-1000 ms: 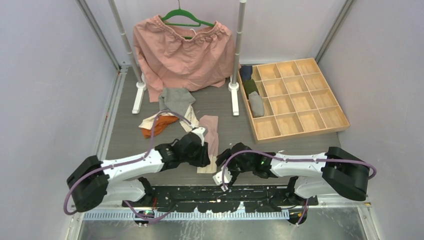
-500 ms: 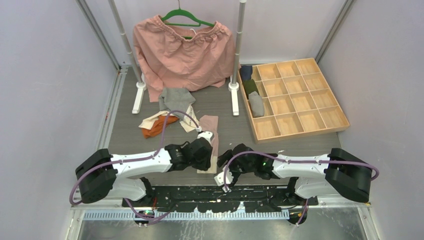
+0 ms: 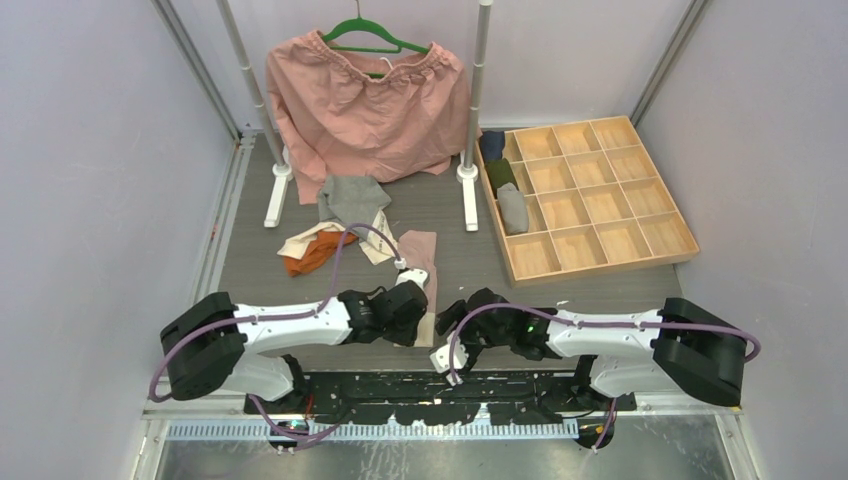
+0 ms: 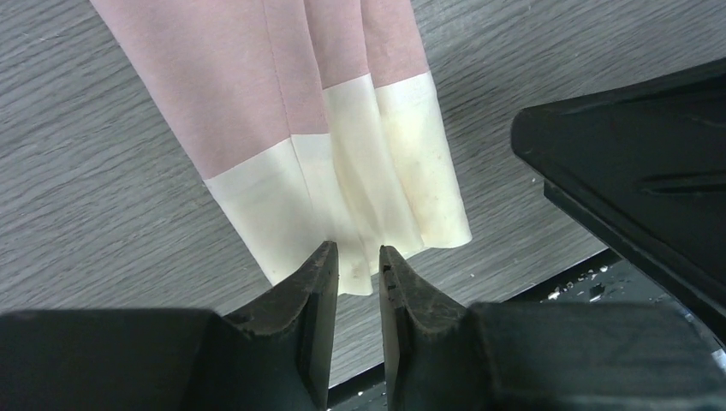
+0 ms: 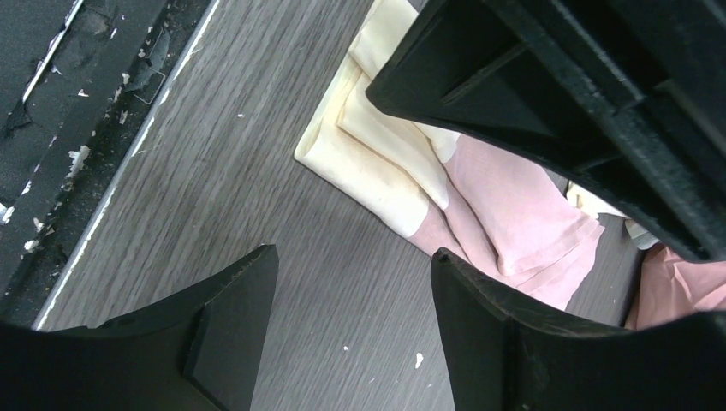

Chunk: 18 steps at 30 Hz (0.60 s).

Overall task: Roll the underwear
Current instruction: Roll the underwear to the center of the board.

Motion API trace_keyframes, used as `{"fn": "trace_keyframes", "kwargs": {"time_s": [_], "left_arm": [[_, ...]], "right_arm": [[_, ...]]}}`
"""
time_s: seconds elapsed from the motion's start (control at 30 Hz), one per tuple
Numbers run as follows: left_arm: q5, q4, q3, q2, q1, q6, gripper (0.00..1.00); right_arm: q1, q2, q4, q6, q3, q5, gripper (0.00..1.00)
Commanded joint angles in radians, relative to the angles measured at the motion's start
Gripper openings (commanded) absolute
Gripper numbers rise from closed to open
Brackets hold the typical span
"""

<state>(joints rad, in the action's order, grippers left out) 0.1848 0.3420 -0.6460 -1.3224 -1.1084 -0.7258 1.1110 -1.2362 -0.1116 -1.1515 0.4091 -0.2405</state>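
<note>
A dusty pink underwear with a cream waistband lies folded into a long strip on the grey table. My left gripper sits at the strip's near end. Its jaws are open by a narrow gap, and the waistband's hem just reaches between the tips. Just right of the strip my right gripper hangs wide open over bare table, holding nothing. The pink cloth lies beyond its right finger. More underwear is heaped at the back left: grey, cream and orange.
A wooden compartment tray stands at the right, with navy, green and grey rolls in its left column. A salmon garment hangs on a green hanger from a rack whose white feet stand behind the strip. The table's near edge is close.
My left arm has slid right and nearer along the pink strip to its cream end, and its jaws have narrowed slightly. The right arm has hardly moved.
</note>
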Motion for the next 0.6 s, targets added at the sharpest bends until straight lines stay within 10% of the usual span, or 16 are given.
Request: {"fn": "trace_keyframes", "kwargs": {"time_s": [0.0, 0.57], "left_arm": [[0.023, -0.008, -0.045, -0.032, -0.011, -0.005, 0.25], [0.033, 0.041, -0.106, 0.011, -0.012, 0.007, 0.01]], "right_arm": [[0.005, 0.033, -0.019, 0.011, -0.002, -0.005, 0.71], [0.005, 0.046, -0.005, 0.010, -0.003, -0.003, 0.71]]}}
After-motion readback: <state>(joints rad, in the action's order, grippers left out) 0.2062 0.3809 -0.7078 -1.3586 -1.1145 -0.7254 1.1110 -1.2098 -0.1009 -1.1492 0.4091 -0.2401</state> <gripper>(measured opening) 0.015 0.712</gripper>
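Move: The underwear lies flat lengthwise under the left gripper: its middle is about 8 cm ahead, neither left nor right, 2 cm below, and its cream near edge is roughly 1 cm back of the fingers and 1 cm below. Of the loose clothes, the cream cloth is some 18 cm ahead and 8 cm left, the orange cloth about 16 cm ahead and 18 cm left. From the right hand, the underwear's middle lies about 6 cm ahead, 5 cm left and 3 cm below. Dip the left gripper a little under 1 cm onto the underwear's cream near end and shut the fingers from about a quarter open, pinching the cloth by that end. Then, with the fingers shut, start lifting, about 1.5 cm up from the lowest point, without turning the wrist noticeably. ##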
